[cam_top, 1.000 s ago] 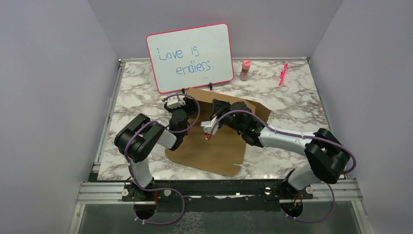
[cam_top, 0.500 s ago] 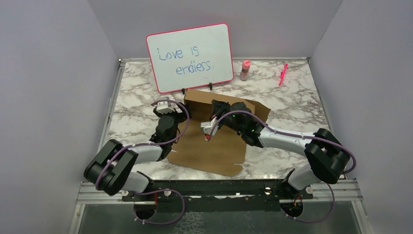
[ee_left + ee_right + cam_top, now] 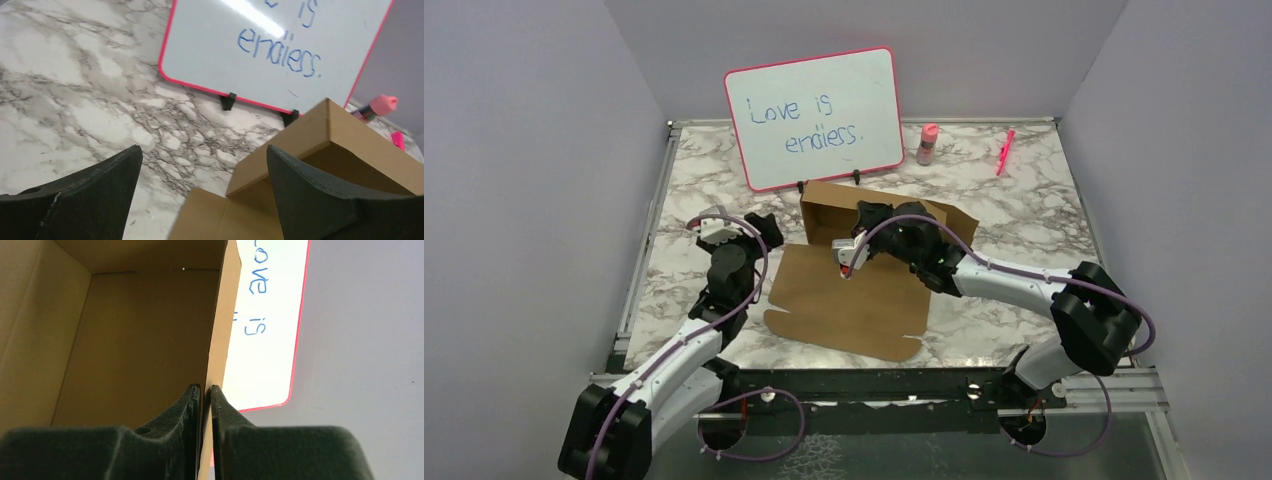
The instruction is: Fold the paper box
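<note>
The paper box [image 3: 854,300] is brown cardboard in the middle of the table. Its rear part stands up as shallow walls and a flat flap lies toward me. My right gripper [image 3: 869,212] reaches over the box and is shut on its far upright wall. The right wrist view shows that wall pinched between the right gripper's [image 3: 205,387] fingers, with the box's inside [image 3: 135,340] to the left. My left gripper [image 3: 759,228] hovers open just left of the box, holding nothing. The left wrist view shows the left gripper's [image 3: 203,150] jaws wide apart, and the box corner [image 3: 300,140] lies ahead.
A pink-framed whiteboard [image 3: 814,115] stands right behind the box. A pink bottle [image 3: 927,143] and a pink marker [image 3: 1004,152] sit at the back right. Grey enclosure walls close in the marble table [image 3: 1024,220] on both sides.
My left arm has swung back and leftward off the box, its jaws spreading wider. The right gripper has stayed on the far wall, which stands about as before.
</note>
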`<state>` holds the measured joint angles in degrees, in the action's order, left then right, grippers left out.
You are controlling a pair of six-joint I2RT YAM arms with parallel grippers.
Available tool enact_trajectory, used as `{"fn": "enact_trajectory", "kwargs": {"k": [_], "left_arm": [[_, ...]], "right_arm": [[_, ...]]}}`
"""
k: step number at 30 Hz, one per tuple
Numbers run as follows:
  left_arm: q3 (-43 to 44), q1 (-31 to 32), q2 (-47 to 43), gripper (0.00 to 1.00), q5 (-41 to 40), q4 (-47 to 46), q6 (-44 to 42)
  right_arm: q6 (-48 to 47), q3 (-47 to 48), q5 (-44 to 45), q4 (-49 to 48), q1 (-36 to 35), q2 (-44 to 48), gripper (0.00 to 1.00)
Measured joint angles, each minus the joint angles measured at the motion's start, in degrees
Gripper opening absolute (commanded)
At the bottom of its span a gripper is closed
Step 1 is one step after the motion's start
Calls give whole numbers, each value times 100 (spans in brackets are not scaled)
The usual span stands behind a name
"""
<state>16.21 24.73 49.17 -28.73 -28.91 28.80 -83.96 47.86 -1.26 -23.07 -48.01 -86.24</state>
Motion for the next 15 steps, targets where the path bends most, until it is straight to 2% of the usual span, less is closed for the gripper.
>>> {"fn": "enact_trajectory", "kwargs": {"k": [6,9,11,15], "left_arm": [[507,-813,404,96,695,455,555],[890,-944,601,96,1106,507,708],[1143,-992,737,96,1377,507,767],[1674,-1043,1174,96,1998,498,850]], "right_arm": [[750,181,-55,433,0,35,40],[1075,175,-87,562,0,131,51],[1307,168,-120,658,0,254,63],[1897,166,-140,798,-2,573,73]]}}
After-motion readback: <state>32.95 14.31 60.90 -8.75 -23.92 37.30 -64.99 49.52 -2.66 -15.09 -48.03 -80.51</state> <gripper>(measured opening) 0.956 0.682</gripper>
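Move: The right fingers are still closed about the near edge of the box's top panel, right at the hand point; the box's upper left corner is some 11 cm to that hand's left and 4 cm ahead, about level, and the flat front panel's middle lies about 12 cm back, 2 cm left and 14 cm below. From the empty left hand the box's left wall is about 6 cm ahead, 10 cm right and 7 cm below, with the whiteboard's left foot 12 cm ahead, 9 cm right and 13 cm below. The right hand lets go of the top panel's edge, its fingers opening from nearly shut to about two-thirds wide while it rolls some 20 degrees clockwise as seen from behind the hand, dips slightly, then eases back about 2 cm and lifts a little off the edge. The left hand, fingers still wide open, first swings a touch left, then sweeps about 5 cm forward and as far up, curving back right by nearly 4 cm, beside the box's left wall and touching nothing, as it rolls and turns clockwise about 10 degrees. ##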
